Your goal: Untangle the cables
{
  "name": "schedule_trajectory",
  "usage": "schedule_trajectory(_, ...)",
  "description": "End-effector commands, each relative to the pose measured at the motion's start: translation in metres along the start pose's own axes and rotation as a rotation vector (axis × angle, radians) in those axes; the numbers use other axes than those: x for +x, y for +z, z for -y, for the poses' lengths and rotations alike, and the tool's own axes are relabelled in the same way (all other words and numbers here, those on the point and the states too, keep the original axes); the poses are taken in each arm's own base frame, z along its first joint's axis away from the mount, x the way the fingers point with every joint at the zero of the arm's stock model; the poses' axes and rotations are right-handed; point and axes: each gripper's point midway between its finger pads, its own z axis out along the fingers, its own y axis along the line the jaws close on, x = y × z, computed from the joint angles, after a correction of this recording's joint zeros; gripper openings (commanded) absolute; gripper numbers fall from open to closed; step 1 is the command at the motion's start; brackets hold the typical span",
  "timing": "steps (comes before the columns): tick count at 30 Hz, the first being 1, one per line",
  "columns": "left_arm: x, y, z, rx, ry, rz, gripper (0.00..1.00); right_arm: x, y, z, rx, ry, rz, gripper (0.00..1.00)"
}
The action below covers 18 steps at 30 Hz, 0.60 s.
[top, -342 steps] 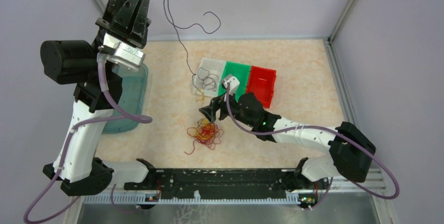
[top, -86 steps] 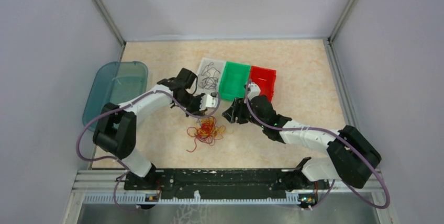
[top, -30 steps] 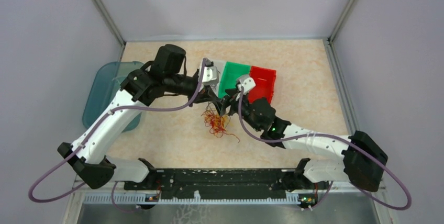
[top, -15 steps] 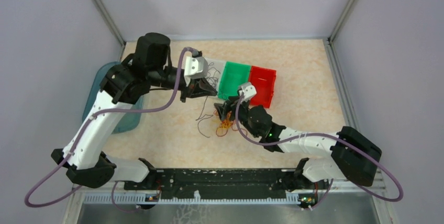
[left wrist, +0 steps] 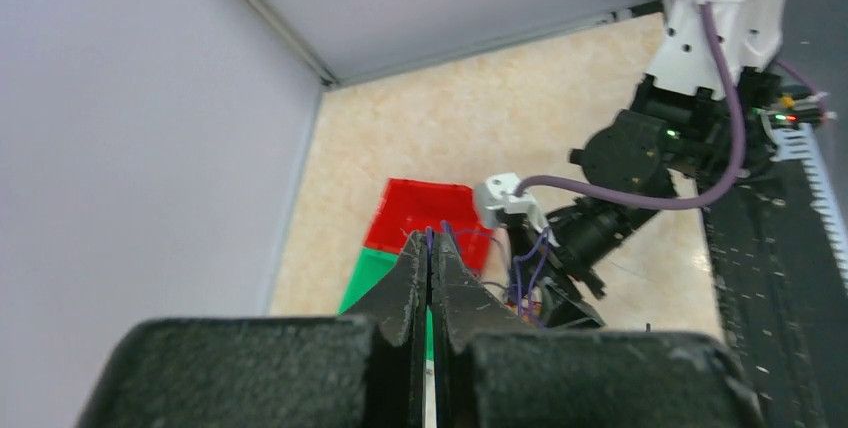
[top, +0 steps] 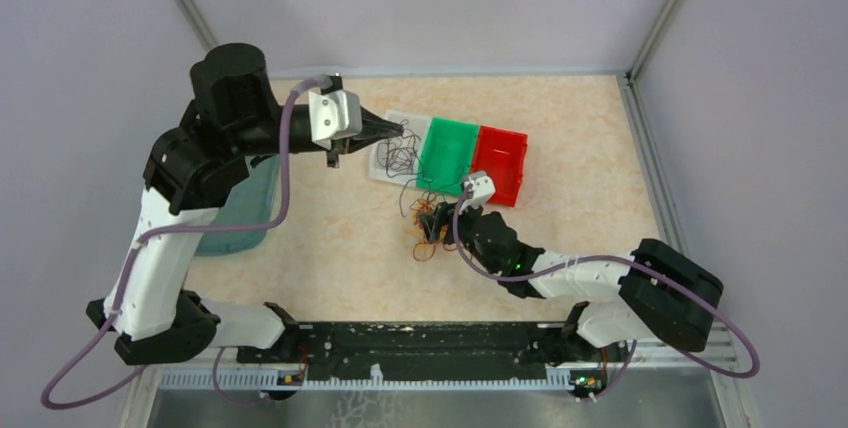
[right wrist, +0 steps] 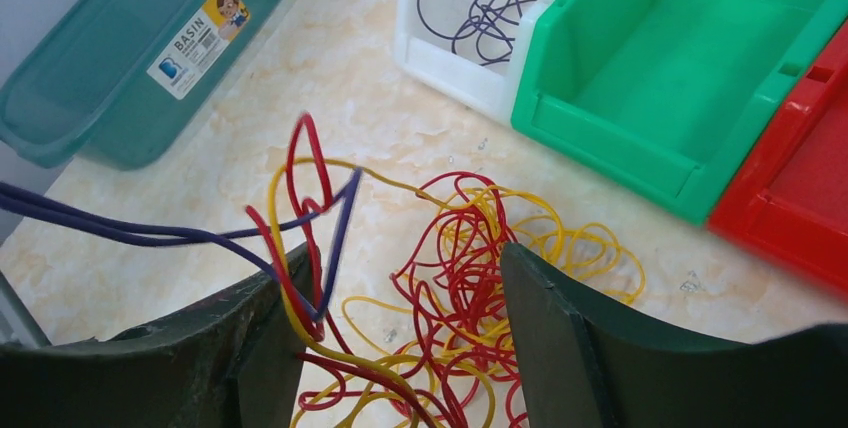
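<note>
The cables (top: 427, 241) lie as a small red and yellow tangle (right wrist: 470, 278) on the table, just in front of the bins. My right gripper (top: 430, 224) is down over them and open (right wrist: 402, 278), one finger on each side of the heap. A dark purple cable (right wrist: 150, 236) runs out of the tangle to the left, hooked around a red and a yellow loop. My left gripper (top: 400, 131) is raised over the white bin and shut (left wrist: 432, 240) on that dark cable (left wrist: 470, 235), which hangs down towards the tangle (top: 408, 188).
A white bin (top: 392, 151) holding loose dark cables (right wrist: 485, 3), a green bin (top: 448, 153) and a red bin (top: 502, 163) stand side by side behind the tangle. A teal basin (top: 245, 203) sits at the left, partly under my left arm.
My left arm has risen and swung back to the left, drawing the dark cable up out of the tangle. My right gripper has dropped lower over the red and yellow heap.
</note>
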Motion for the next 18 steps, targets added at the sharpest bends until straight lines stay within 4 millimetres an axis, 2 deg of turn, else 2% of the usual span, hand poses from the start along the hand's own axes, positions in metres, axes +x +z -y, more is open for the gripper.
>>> schedule_trajectory(1,-0.064,-0.025,-0.023,-0.165,0.216,0.203,0.0,-0.01,0.002,-0.009,-0.016,0.068,0.046,0.67)
schedule_trajectory(3,-0.092,-0.037,-0.029,-0.239,0.299,0.32,0.0,-0.011,0.003,-0.01,-0.019,0.074,0.047,0.67)
schedule_trajectory(8,-0.132,-0.066,-0.046,-0.413,0.417,0.467,0.0,-0.009,0.003,-0.011,-0.02,0.081,0.038,0.67)
schedule_trajectory(14,-0.175,-0.1,-0.072,-0.618,0.54,0.567,0.0,-0.003,0.002,-0.008,-0.013,0.094,0.024,0.63)
schedule_trajectory(18,-0.192,-0.107,-0.08,-0.656,0.59,0.579,0.0,0.002,0.002,-0.007,-0.009,0.099,0.008,0.63)
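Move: The left hand, already pinching the purple cable high up, has the red-and-yellow tangle it is drawing it from about 9 cm ahead, 5 cm right and 44 cm below. The white box is roughly 26 cm ahead of that hand, 2 cm left and 43 cm down; the green box beside it lies some 25 cm ahead, 8 cm right, equally low. From the right hand the tangle is about 2 cm ahead, straight across and 10 cm below. Left hand lifts the pinched purple cable about 18 cm, drifting left, fingers tipping up; right stays among strands, open. ##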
